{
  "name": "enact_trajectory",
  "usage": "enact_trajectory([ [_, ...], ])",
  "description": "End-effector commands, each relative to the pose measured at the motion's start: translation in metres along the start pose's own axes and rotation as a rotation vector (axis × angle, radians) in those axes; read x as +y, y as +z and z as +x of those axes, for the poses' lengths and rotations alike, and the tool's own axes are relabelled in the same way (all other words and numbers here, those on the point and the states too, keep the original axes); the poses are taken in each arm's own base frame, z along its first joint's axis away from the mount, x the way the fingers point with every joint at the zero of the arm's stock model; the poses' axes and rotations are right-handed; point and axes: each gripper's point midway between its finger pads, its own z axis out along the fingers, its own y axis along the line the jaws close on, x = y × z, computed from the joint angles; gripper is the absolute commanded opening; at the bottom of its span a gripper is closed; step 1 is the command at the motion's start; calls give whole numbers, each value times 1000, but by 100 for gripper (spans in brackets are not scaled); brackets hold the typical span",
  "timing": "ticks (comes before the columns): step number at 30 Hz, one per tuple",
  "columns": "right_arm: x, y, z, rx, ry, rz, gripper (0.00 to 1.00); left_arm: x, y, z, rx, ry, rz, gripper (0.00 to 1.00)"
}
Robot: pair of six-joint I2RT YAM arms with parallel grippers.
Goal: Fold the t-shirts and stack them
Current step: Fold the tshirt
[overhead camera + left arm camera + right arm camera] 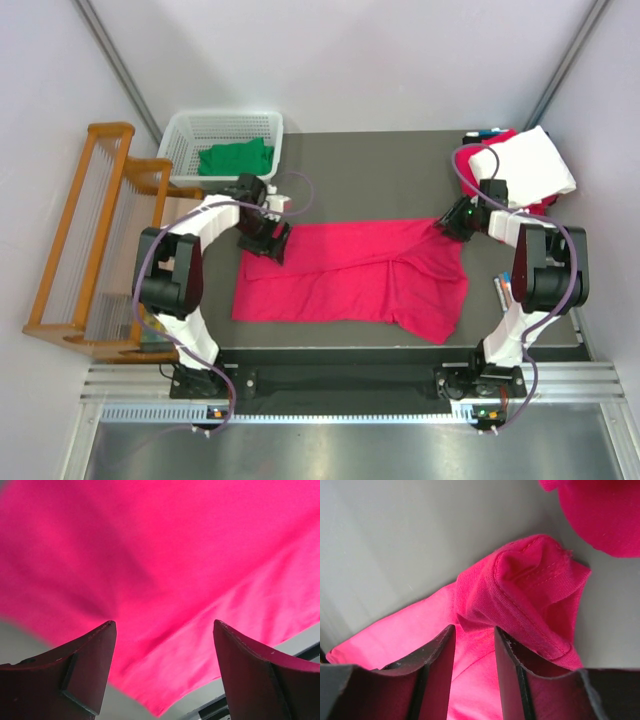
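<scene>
The crimson-pink t-shirt (340, 275) lies spread across the dark table, its right side creased and hanging lower. My left gripper (262, 240) hovers at its upper left corner, and the left wrist view shows the jaws wide open (165, 622) above the pink cloth (160, 555). My right gripper (447, 225) is at the upper right corner. Its jaws (474, 628) stand narrowly apart astride the cloth, with the bunched sleeve hem (530, 575) just past the tips. The green t-shirt (235, 158) sits in the basket. The white t-shirt (525, 165) lies folded at the back right.
A white lattice basket (225, 128) stands at the back left, with a wooden rack (90, 240) outside the table's left edge. Red cloth (500, 138) shows under the white shirt. Small pens (503, 290) lie at the table's right edge.
</scene>
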Motion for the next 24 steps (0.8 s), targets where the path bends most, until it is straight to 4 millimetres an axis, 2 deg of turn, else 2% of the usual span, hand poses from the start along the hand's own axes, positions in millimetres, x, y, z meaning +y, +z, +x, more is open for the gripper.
enact_trajectory([
  [1,-7,0,10,25,-25,20,38,22,-13,16,7,-100,9,82],
  [5,-7,1,10,26,-21,21,38,12,-10,36,42,-88,39,82],
  [8,-6,0,9,25,-17,18,37,12,-5,47,72,-95,42,81],
  [12,-5,-1,7,22,-21,22,37,16,-5,52,72,-91,10,81],
  [16,-7,-1,9,28,-26,28,37,44,-14,52,45,-111,-98,82],
  [19,-9,-1,11,32,-26,31,37,69,-16,63,65,-152,-145,82],
  [23,-8,-2,10,31,-28,30,36,94,-17,74,76,-206,-168,81],
  [24,-8,-2,11,32,-29,31,36,93,-17,75,80,-207,-163,81],
])
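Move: The bit of the t-shirt's left edge that I'm making for lies about 9 cm to the left of my left hand, 2 cm back and some 3 cm below. From that hand, the shirt's upper left corner is roughly 5 cm ahead and 7 cm left, the lower left corner 18 cm back and 11 cm left. The white basket stands about 26 cm ahead and 14 cm left. From my right hand, that edge is some 51 cm left and 7 cm back. I sweep my left hand left over the t-shirt to its left edge, about 9 cm in two spurts; between them I sink some 2 cm and draw back about 3. The wrist turns some 10 degrees counter-clockwise in the second spurt, and the fingers stay wide open. My right hand stays put, its part-open fingertips still holding down the shirt's upper right corner. ##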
